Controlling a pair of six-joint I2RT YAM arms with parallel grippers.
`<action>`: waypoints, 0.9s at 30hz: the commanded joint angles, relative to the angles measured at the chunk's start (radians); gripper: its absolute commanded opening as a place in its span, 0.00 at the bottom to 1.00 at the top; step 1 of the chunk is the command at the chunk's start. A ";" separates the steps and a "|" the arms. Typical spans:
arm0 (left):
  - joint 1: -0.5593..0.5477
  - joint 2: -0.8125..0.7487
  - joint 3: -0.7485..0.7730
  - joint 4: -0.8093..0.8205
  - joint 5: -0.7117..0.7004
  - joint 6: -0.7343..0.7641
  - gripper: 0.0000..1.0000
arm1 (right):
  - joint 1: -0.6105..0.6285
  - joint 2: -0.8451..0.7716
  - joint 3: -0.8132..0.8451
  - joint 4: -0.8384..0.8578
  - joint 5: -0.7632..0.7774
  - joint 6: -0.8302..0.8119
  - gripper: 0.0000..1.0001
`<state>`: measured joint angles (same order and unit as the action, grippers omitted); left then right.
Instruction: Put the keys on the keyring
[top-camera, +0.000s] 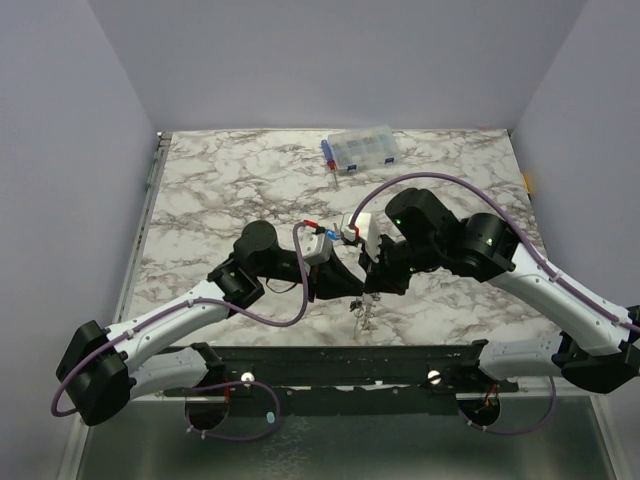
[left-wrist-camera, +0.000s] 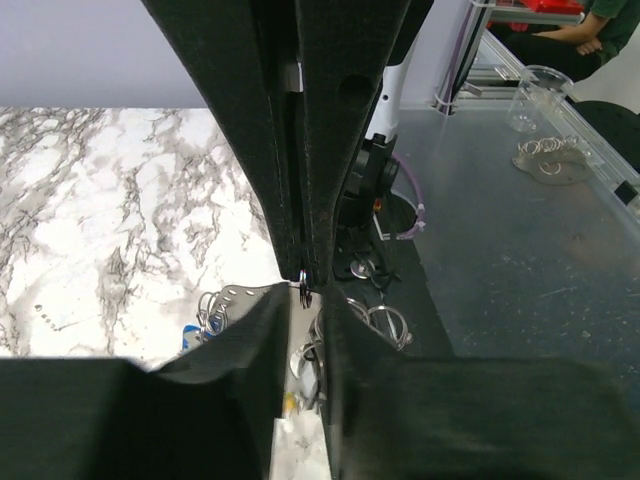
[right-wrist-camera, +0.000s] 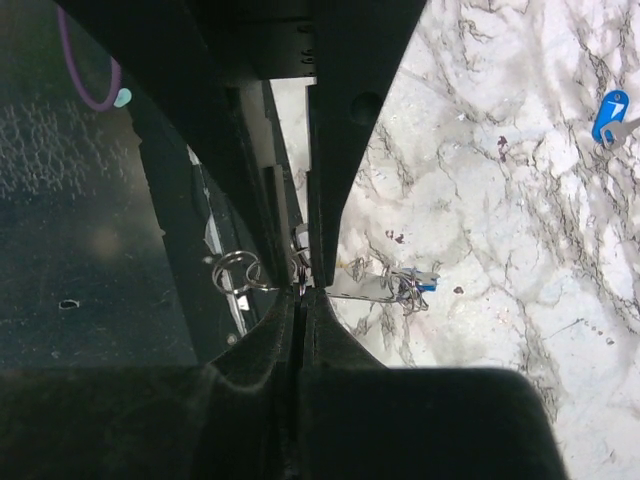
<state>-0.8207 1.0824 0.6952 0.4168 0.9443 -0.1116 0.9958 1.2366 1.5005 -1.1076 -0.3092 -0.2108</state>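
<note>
Both grippers meet tip to tip high above the marble near the table's front edge. My right gripper (top-camera: 368, 280) (right-wrist-camera: 302, 295) is shut on the thin metal keyring (right-wrist-camera: 360, 296), which runs sideways out of its tips. On that ring hang several keys (right-wrist-camera: 412, 284) (top-camera: 364, 312), one of them blue. Small silver rings (right-wrist-camera: 235, 272) (left-wrist-camera: 388, 322) dangle on the other side. My left gripper (top-camera: 340, 275) (left-wrist-camera: 305, 300) faces it with a narrow gap between its fingers (left-wrist-camera: 240, 350). Metal and a yellow key (left-wrist-camera: 290, 401) show in that gap. Another blue key (right-wrist-camera: 610, 115) lies alone on the marble.
A clear compartment box (top-camera: 360, 150) with blue parts stands at the back of the table. The black mounting rail (top-camera: 350, 362) runs along the near edge under the grippers. Beyond the table, a grey bench holds a glass beaker (left-wrist-camera: 535, 95) and loose rings (left-wrist-camera: 548, 160).
</note>
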 joint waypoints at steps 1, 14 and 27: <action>-0.010 0.005 0.002 0.002 -0.004 0.033 0.15 | 0.010 0.000 0.036 0.024 -0.053 -0.006 0.00; -0.018 -0.088 -0.042 0.061 -0.085 0.066 0.00 | 0.012 -0.096 -0.044 0.230 -0.085 0.008 0.44; -0.014 -0.223 -0.136 0.279 -0.154 -0.060 0.00 | 0.012 -0.433 -0.412 0.759 0.028 0.139 0.54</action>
<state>-0.8333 0.9112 0.5896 0.5426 0.8345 -0.1116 1.0016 0.8780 1.1877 -0.5804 -0.3107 -0.1383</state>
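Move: The keyring hangs from my closed right fingertips, its top end between my nearly meeting left fingers. Its middle sits about 4 cm below both hands, level with them otherwise. The nearest loose thing is the blue-tagged key on the table, some 26 cm ahead of either hand, about 7 cm to the left and roughly 24 cm below. I shut my left fingers on the top of the keyring, right beside my right fingertips, while my right hand keeps its hold. Then I open the right fingers to let go and raise that hand about 7 cm off the keyring, swinging its fingertips up some 30 degrees towards level. Just after, my left hand carries the keyring up and a little left. ##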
